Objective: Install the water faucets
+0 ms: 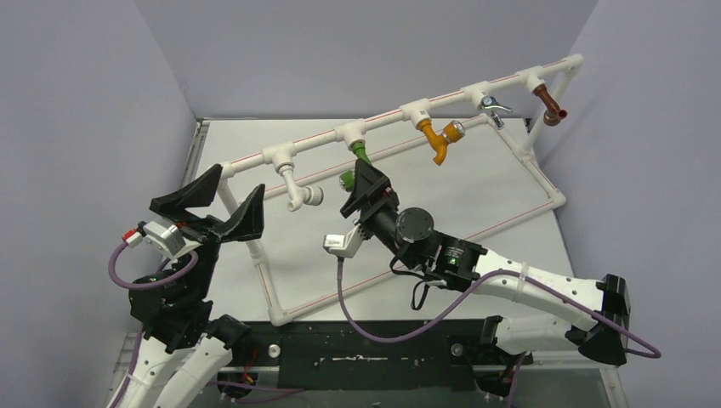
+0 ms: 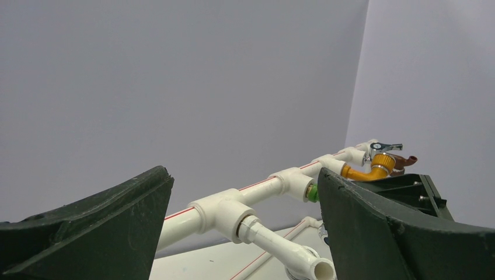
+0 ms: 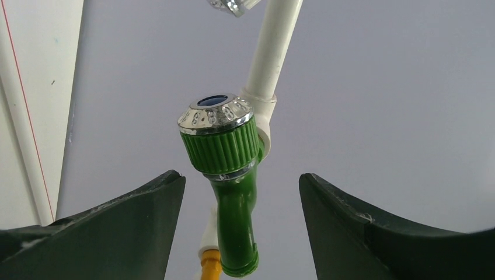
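Observation:
Several water faucets hang from the white pipe frame's top rail [image 1: 391, 117]: white [image 1: 295, 192], green [image 1: 360, 153], orange [image 1: 440, 136], silver [image 1: 491, 106] and brown [image 1: 553, 107]. My right gripper [image 1: 360, 182] straddles the green faucet [image 3: 230, 175], whose chrome-ringed knob [image 3: 216, 114] points up in the right wrist view. Its jaws stand open, with a gap on both sides of the spout. My left gripper [image 1: 236, 180] is open and holds nothing, near the frame's left end. Its wrist view faces the white faucet [image 2: 286, 248] on its tee, with the orange faucet [image 2: 368, 170] farther along.
The frame's lower pipes with red stripes [image 1: 408, 255] lie on the white table sheet [image 1: 476, 187]. Grey walls close in the back and both sides. A purple cable [image 1: 374, 327] loops from the right wrist near the black base plate [image 1: 374, 348].

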`<state>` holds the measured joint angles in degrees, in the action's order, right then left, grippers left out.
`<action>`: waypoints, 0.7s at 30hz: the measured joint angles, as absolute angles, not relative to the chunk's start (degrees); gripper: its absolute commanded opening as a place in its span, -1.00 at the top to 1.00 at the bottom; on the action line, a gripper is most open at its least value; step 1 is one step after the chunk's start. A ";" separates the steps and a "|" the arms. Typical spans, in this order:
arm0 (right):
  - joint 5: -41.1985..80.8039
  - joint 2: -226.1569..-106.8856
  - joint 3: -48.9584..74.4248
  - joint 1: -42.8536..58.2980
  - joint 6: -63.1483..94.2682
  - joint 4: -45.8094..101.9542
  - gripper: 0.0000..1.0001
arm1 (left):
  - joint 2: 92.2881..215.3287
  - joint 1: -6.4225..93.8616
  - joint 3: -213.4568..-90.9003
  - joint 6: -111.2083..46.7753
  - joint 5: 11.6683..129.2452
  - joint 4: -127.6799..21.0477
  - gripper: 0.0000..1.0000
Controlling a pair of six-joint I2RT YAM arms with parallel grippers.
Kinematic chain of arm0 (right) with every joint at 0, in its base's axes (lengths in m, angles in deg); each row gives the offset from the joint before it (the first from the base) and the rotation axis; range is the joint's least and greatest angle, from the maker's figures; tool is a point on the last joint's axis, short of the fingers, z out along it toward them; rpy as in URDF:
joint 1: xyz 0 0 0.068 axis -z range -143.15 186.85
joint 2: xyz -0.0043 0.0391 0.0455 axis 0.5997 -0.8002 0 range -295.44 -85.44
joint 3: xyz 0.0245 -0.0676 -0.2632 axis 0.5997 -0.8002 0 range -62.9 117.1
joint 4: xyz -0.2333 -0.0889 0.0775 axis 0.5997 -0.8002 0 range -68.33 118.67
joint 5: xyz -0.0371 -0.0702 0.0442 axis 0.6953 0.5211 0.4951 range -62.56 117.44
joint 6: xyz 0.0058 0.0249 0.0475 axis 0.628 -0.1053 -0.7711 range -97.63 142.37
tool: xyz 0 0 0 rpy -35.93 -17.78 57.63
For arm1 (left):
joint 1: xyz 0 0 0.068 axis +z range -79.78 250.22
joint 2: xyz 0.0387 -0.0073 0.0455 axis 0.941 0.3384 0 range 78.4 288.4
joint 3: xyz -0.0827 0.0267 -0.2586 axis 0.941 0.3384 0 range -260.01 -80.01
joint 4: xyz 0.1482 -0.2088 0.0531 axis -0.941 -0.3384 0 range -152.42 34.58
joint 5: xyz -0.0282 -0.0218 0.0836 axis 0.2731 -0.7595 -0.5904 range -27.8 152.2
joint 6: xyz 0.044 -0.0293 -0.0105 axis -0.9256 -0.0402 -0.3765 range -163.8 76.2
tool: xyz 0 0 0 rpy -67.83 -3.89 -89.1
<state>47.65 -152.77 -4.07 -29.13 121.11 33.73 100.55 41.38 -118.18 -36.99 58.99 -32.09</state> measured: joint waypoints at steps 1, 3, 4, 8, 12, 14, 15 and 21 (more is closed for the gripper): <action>47.74 -152.79 -4.31 -29.21 121.27 34.54 -0.37 | 100.55 41.38 -118.18 -36.99 58.99 -32.09 -0.87; 47.89 -152.79 -4.73 -29.24 121.64 36.24 -0.30 | 100.55 41.38 -118.18 -36.99 58.97 -32.09 -0.87; 48.00 -152.79 -4.95 -29.26 121.83 37.07 -0.27 | 100.55 41.38 -118.18 -36.99 58.99 -32.09 -0.87; 48.11 -152.81 -6.21 -29.26 122.16 39.87 -0.16 | 100.55 41.38 -118.18 -36.99 58.99 -32.09 -0.87; 48.11 -152.90 -7.37 -29.26 122.23 41.57 0.05 | 100.55 41.38 -118.18 -36.99 58.99 -32.09 -0.87; 48.09 -153.08 -7.64 -29.26 122.23 42.23 0.25 | 100.55 41.38 -118.18 -36.99 58.99 -32.09 -0.87; 48.13 -153.32 -7.64 -29.26 122.21 42.47 0.36 | 100.55 41.38 -118.18 -36.99 58.97 -32.09 -0.87; 48.72 -154.21 -7.66 -29.26 121.79 43.61 1.00 | 100.55 41.38 -118.18 -36.99 58.99 -32.09 -0.87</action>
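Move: The green faucet's body, just below its knob, already stands between the right hand's open fingers, about 1 cm ahead, level sideways and in height. From this hand, the tee it hangs from is some 8 cm ahead and 1 cm left. The white faucet lies roughly 11 cm left and 1 cm back, the orange one some 8 cm ahead and 13 cm right. From the left hand, the green faucet is about 7 cm ahead, 19 cm right and 9 cm lower. Almost in place, the right hand closes its fingers from about three-quarters open to a third, one from above and one from below, pinching the green faucet's neck between knob and spout. Meanwhile it lifts nearly 1 cm, sinks back, and eases about half a centimetre forward and left, the wrist rolling slightly. ##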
